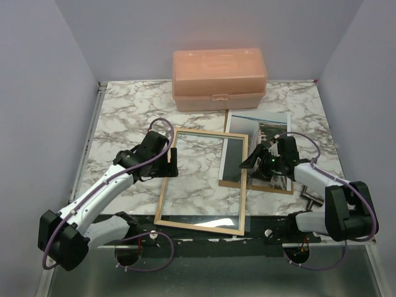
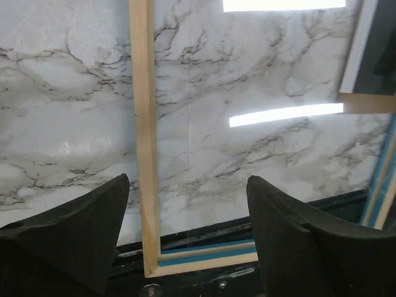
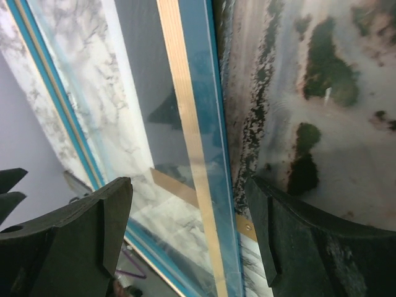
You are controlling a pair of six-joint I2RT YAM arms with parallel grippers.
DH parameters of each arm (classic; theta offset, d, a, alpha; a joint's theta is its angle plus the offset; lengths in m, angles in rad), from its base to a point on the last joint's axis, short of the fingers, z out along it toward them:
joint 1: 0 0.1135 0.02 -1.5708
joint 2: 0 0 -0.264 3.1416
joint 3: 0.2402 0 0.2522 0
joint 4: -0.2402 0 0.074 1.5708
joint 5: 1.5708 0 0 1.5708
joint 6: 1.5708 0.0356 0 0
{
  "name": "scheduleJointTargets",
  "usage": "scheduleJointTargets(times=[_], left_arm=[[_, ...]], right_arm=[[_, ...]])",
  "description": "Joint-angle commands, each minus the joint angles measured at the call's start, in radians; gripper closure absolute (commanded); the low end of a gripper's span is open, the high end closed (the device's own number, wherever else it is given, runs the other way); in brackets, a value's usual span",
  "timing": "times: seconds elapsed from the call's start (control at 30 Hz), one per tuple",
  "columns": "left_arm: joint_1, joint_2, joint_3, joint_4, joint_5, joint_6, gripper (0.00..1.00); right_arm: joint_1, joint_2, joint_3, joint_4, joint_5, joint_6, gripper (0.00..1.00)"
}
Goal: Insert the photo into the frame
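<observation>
The frame (image 1: 162, 192) lies flat mid-table, light wood side up, marble showing through its clear pane. Its right rim overlaps the photo (image 1: 266, 133), which lies face up on a brown backing board (image 1: 232, 182). My left gripper (image 1: 172, 164) is open at the frame's left rim. In the left wrist view that rim (image 2: 143, 124) runs between the spread fingers of the gripper (image 2: 189, 204), touching neither. My right gripper (image 1: 250, 162) is open over the right rim. The right wrist view shows the rim (image 3: 185, 124) between the fingers of that gripper (image 3: 189, 204), with the photo (image 3: 309, 93) beside it.
A closed pink plastic box (image 1: 219, 79) stands at the back of the marble table. A small metal part (image 1: 311, 197) lies by the right arm. The frame's near rim sits at the table's front edge, over the black base rail (image 1: 204, 238).
</observation>
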Motion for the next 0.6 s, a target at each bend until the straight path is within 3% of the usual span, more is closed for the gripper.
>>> scheduleJointTargets(times=[0.0, 0.23, 0.37, 0.57], left_arm=[[0.038, 0.074, -0.080, 0.070, -0.004, -0.018, 0.21], [0.072, 0.162, -0.156, 0.200, 0.111, -0.011, 0.24], [0.076, 0.200, -0.164, 0.217, 0.116, -0.010, 0.25], [0.085, 0.233, -0.186, 0.231, 0.109, -0.016, 0.26]], right_arm=[[0.001, -0.032, 0.044, -0.135, 0.136, -0.068, 0.18], [0.001, -0.004, -0.034, 0.059, -0.078, 0.014, 0.19], [0.001, -0.022, -0.051, 0.153, -0.150, 0.064, 0.30], [0.001, -0.113, -0.023, 0.150, -0.179, 0.094, 0.42]])
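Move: The clear sheet's overhanging right edge lies about 2 cm below the right hand and within 1 cm of it sideways; the frame's right rail runs just left of that edge. The photo's middle is some 10 cm ahead and 4 cm right of this hand. From the left hand, the frame's left rail is roughly 10 cm below and 2 cm to the left, its front left corner about 18 cm back and 6 cm left. The clear sheet's right edge is worked by the right hand: after dipping about 1 cm right, it swings back left past its start and rises some 2 cm, fingers partly closing with the outer one against the edge. Meanwhile the open left hand drops nearly 9 cm towards the frame's left rail, tipping its fingers about 10 degrees more downward. ##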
